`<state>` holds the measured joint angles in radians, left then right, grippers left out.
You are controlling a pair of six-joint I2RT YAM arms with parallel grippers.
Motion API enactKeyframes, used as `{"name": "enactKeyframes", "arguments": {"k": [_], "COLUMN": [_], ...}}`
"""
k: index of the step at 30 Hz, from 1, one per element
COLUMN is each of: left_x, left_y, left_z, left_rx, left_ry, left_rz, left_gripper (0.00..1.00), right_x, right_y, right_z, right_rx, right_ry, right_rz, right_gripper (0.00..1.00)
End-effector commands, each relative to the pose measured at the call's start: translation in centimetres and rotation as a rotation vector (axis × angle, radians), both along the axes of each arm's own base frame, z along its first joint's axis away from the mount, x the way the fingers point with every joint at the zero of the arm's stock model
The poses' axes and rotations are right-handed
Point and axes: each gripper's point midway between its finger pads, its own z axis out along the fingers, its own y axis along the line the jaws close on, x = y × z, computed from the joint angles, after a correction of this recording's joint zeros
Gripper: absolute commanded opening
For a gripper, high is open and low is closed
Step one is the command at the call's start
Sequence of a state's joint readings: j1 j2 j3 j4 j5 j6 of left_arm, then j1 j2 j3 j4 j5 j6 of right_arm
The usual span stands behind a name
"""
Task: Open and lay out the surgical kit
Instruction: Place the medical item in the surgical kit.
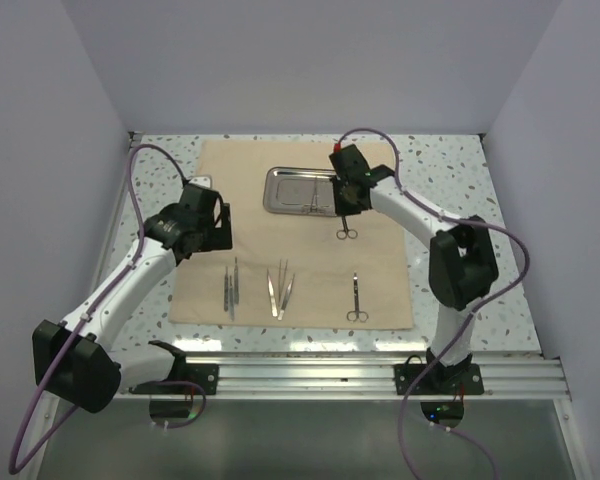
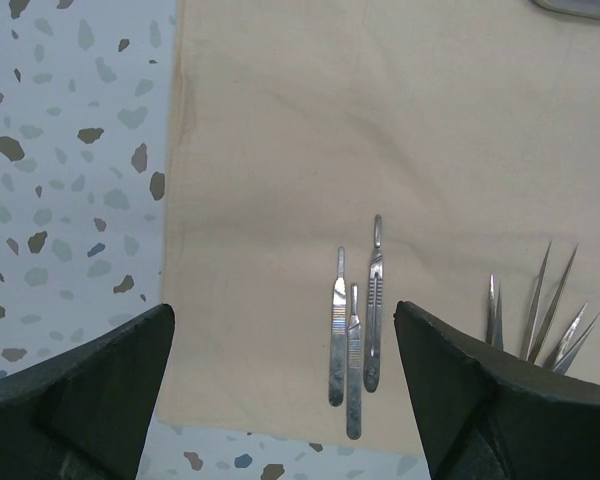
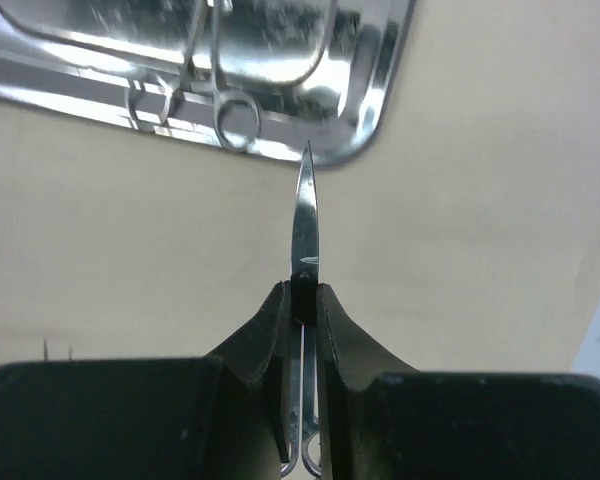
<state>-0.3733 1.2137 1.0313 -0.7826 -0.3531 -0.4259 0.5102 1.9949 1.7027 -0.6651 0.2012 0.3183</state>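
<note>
The beige cloth wrap [image 1: 300, 250] lies spread flat on the table. The shiny steel tray [image 1: 276, 190] sits on its far part, with one ring-handled instrument [image 3: 195, 90] inside. My right gripper [image 1: 347, 195] is shut on a pair of scissors [image 3: 305, 220] and holds them by the near right corner of the tray [image 3: 380, 100], blade pointing at it. Their ring handles hang down in the top view [image 1: 347, 233]. My left gripper [image 2: 285, 330] is open and empty above the cloth's left part. Three slim handles [image 2: 358, 320] lie below it, with tweezers [image 2: 540, 310] to their right.
Laid out along the cloth's near edge are the slim handles [image 1: 231, 285], the tweezers [image 1: 281, 292] and a ring-handled instrument [image 1: 356, 297]. Speckled table [image 1: 450, 180] surrounds the cloth. A metal rail [image 1: 380, 375] runs along the near edge. Walls close in on three sides.
</note>
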Motion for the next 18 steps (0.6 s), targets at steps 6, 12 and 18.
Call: {"name": "enactKeyframes", "arguments": {"k": [6, 12, 18], "left_x": [3.2, 5.7, 6.7], "left_y": [-3.0, -6.7, -10.6], "left_z": [2.6, 3.7, 5.4], "left_rx": [-0.126, -0.133, -0.134], "left_ry": [-0.107, -0.129, -0.154], "left_rz": [-0.059, -0.111, -0.139], "left_gripper": [0.97, 0.98, 0.98], "right_x": [-12.8, -19.1, -20.7], "right_y": [-2.1, -4.5, -5.8], "right_z": [-0.7, -5.3, -7.3], "right_rx": [0.147, 0.154, 0.135], "right_ry": [0.061, 0.157, 0.17], "right_rz": [-0.076, -0.122, -0.135], "right_gripper": [0.0, 0.0, 0.07]}}
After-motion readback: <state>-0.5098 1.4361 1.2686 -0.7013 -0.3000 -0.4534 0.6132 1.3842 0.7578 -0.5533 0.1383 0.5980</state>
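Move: The right hand already holds the scissors; the bare cloth spot they are being taken to lies some 22 cm back, 7 cm right and 9 cm below. The laid-out scissors lie 22 cm back and 3 cm right, the tweezers 21 cm back and 16 cm left. The left hand, empty, has the clamp about 27 cm ahead, 25 cm right and 13 cm down, with the tray's middle 3 cm left of the clamp and 1 cm beyond it. The right hand keeps its pinch on the scissors and sweeps them about 22 cm back from the tray, drifting some 7 cm right and sinking 8 cm to just above the cloth beside the laid-out scissors, slowing as it tips more steeply down. Meanwhile the left hand, fingers still wide open, swings right and forward towards the tray, about 10 cm in all, rising slightly. ##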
